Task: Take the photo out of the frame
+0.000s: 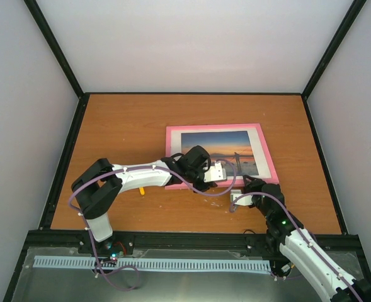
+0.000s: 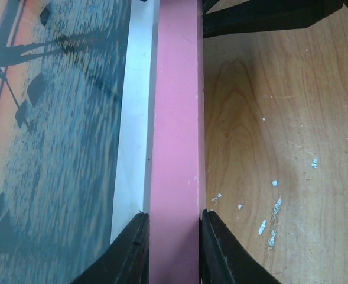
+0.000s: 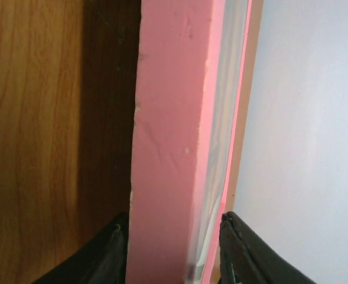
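The pink frame [image 1: 266, 151] is tilted, its near edge held up off the wooden table [image 1: 122, 132], with the sunset photo [image 1: 220, 151] inside it behind a white mat [image 2: 135, 118]. My left gripper [image 1: 222, 171] reaches over the frame's near edge. In the left wrist view the left gripper [image 2: 174, 216] is shut on the pink frame rail [image 2: 176, 106], one finger on each side, with the photo [image 2: 55, 130] to its left. My right gripper [image 1: 245, 190] is at the frame's near edge, further right. In the right wrist view the right gripper [image 3: 174, 219] is closing around the frame's edge [image 3: 168, 118].
A small yellow item [image 1: 142, 190] lies on the table beside the left arm. Black posts and pale walls enclose the table on three sides. Bare wood [image 2: 280, 148] lies next to the frame; a brown backing edge [image 3: 241, 130] shows behind the glass.
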Action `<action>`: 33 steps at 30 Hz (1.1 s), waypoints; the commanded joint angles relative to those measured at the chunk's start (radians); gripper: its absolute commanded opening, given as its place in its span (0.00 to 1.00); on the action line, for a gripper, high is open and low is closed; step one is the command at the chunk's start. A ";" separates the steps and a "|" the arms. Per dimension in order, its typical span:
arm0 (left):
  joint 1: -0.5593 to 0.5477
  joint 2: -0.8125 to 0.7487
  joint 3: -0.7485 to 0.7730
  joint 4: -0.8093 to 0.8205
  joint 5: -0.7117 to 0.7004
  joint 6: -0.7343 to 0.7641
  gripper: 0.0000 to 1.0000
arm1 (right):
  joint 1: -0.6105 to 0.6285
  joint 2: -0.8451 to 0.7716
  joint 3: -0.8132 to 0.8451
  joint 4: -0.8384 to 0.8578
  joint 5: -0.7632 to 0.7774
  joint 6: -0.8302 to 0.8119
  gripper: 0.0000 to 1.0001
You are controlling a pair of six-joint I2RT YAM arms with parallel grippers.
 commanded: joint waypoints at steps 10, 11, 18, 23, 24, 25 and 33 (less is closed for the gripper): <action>0.007 -0.096 0.062 0.055 0.006 -0.063 0.08 | 0.009 -0.012 -0.006 0.079 0.002 0.009 0.20; 0.007 -0.107 0.058 0.062 -0.019 -0.090 0.18 | 0.009 -0.012 0.006 0.072 0.005 0.012 0.19; 0.007 -0.313 0.029 0.047 -0.240 -0.251 0.61 | 0.010 -0.014 0.165 -0.115 0.013 0.067 0.14; 0.037 -0.508 -0.015 -0.017 -0.565 -0.378 0.88 | 0.013 -0.008 0.355 -0.409 -0.040 0.143 0.14; 0.056 -0.543 -0.024 -0.038 -0.605 -0.407 0.90 | 0.013 0.009 0.409 -0.467 -0.064 0.178 0.13; 0.081 -0.576 -0.038 -0.051 -0.629 -0.433 0.92 | 0.013 0.031 0.466 -0.520 -0.085 0.219 0.11; 0.408 -0.798 -0.197 -0.071 -0.667 -0.640 0.93 | 0.013 0.315 0.913 -0.815 -0.174 0.497 0.07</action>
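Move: The frame's near rail runs between the fingers of both hands: pinched by the left, still loosely straddled by the right, some 11 cm to the left hand's right. The frame's middle lies about 11 cm ahead and 8 cm left of the right hand, slightly lower. From the left hand that middle is about 11 cm ahead and 3 cm right, while the yellow screwdriver lies roughly 26 cm to its left, level with it, on the table. Staying almost in place, the right hand closes its fingers on the near rail, then lifts it about 15 cm with a slight wrist roll and tilt. Once that grip is made, the left hand opens, lets go of the rail, rises steeply over 20 cm and sweeps as far left and somewhat forward, turning counter-clockwise towards the frame's left end, fingers wide open. ##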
